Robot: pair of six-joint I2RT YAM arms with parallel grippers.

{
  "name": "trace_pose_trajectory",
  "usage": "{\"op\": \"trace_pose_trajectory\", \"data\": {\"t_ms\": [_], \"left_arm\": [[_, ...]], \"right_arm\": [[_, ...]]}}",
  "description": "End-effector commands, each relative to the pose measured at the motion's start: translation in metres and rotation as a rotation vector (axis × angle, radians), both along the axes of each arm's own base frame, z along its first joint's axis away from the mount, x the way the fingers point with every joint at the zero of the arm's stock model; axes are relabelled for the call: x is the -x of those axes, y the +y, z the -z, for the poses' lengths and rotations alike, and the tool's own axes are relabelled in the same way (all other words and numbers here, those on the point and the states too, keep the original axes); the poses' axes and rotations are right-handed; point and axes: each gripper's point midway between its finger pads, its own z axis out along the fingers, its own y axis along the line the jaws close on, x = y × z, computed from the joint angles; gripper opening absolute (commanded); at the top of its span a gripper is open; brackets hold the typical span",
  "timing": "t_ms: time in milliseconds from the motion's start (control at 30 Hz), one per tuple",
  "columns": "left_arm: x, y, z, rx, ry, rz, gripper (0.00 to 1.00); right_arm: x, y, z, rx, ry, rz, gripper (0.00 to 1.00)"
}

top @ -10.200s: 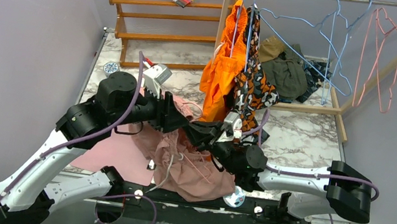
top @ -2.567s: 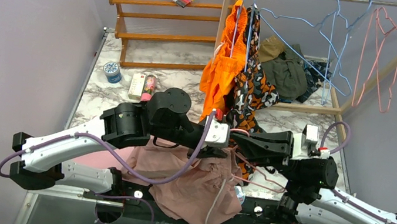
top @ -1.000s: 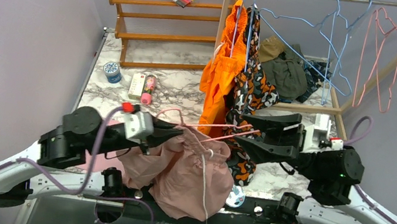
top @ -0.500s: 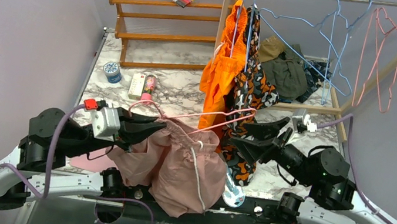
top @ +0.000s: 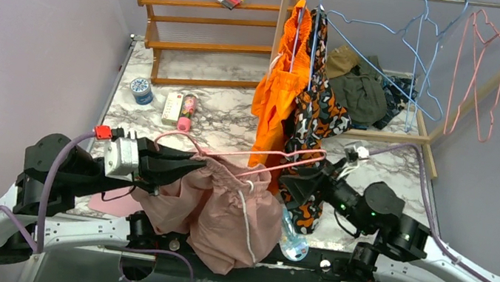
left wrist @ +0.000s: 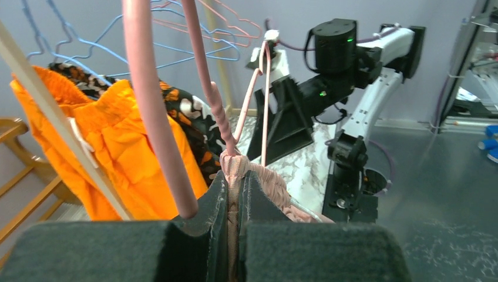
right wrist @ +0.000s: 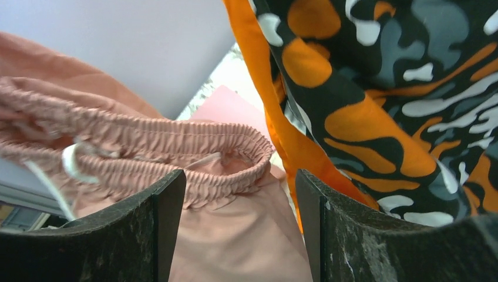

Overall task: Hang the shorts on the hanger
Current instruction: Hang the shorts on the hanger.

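The dusty-pink shorts (top: 235, 217) hang by their gathered waistband (right wrist: 176, 147) from the pink wire hanger (top: 266, 160), which is lifted over the table's near side. My left gripper (top: 198, 165) is shut on the waistband fabric (left wrist: 235, 173) right where the hanger wire (left wrist: 205, 76) runs into it. The white drawstring (top: 245, 215) dangles down the front. My right gripper (top: 298, 186) is open just right of the shorts, below the hanger's right end. Its fingers (right wrist: 170, 217) frame the waistband without touching it.
An orange garment (top: 276, 93) and a camouflage garment (top: 320, 114) hang on the rail close behind my right gripper. Light-blue hangers (top: 413, 53) and pink hangers (top: 483, 71) hang further right. A wooden shelf (top: 197, 21), small cans (top: 140, 87) and an olive clothes pile (top: 359, 90) lie beyond.
My right gripper has opened wider, dropped below the hanger's right end and moved to the right. The left arm has risen and turned, now carrying the hanger and shorts.
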Motion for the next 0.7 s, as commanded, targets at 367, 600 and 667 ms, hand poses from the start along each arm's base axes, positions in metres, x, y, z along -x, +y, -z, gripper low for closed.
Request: {"op": "trace_pose_trajectory", "data": {"t_ms": [367, 600, 667], "left_arm": [[0.045, -0.015, -0.040, 0.073, -0.058, 0.267, 0.00], [0.067, -0.009, -0.135, 0.237, -0.269, 0.358, 0.00], [0.072, -0.015, -0.146, 0.227, -0.305, 0.395, 0.00]], "right_arm": [[0.009, -0.009, 0.008, 0.016, 0.096, -0.003, 0.70], [0.008, -0.024, -0.024, 0.043, -0.022, 0.008, 0.71], [0.008, -0.026, -0.035, 0.040, -0.046, 0.005, 0.71]]}}
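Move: The free right edge of the shorts' waistband lies about 7 cm to the right hand's left, 1 cm ahead and 2 cm above. The pink hanger's free end is 3 cm right, 3 cm back and 18 cm above that hand; the camouflage shorts hang 11 cm ahead, 2 cm left and 3 cm below. From the left hand, pinching shorts and hanger, the waistband edge is 13 cm right, 5 cm ahead and 12 cm below. Drawing back about 5 cm, the left hand keeps its pinch on waistband and hanger, shifts a little right and turns clockwise some 15 degrees, then rises about 7 cm, mostly in a late quick lift. The right hand, still open and empty beside the waistband, dips about 3 cm, then rises back and eases a couple of centimetres right. ##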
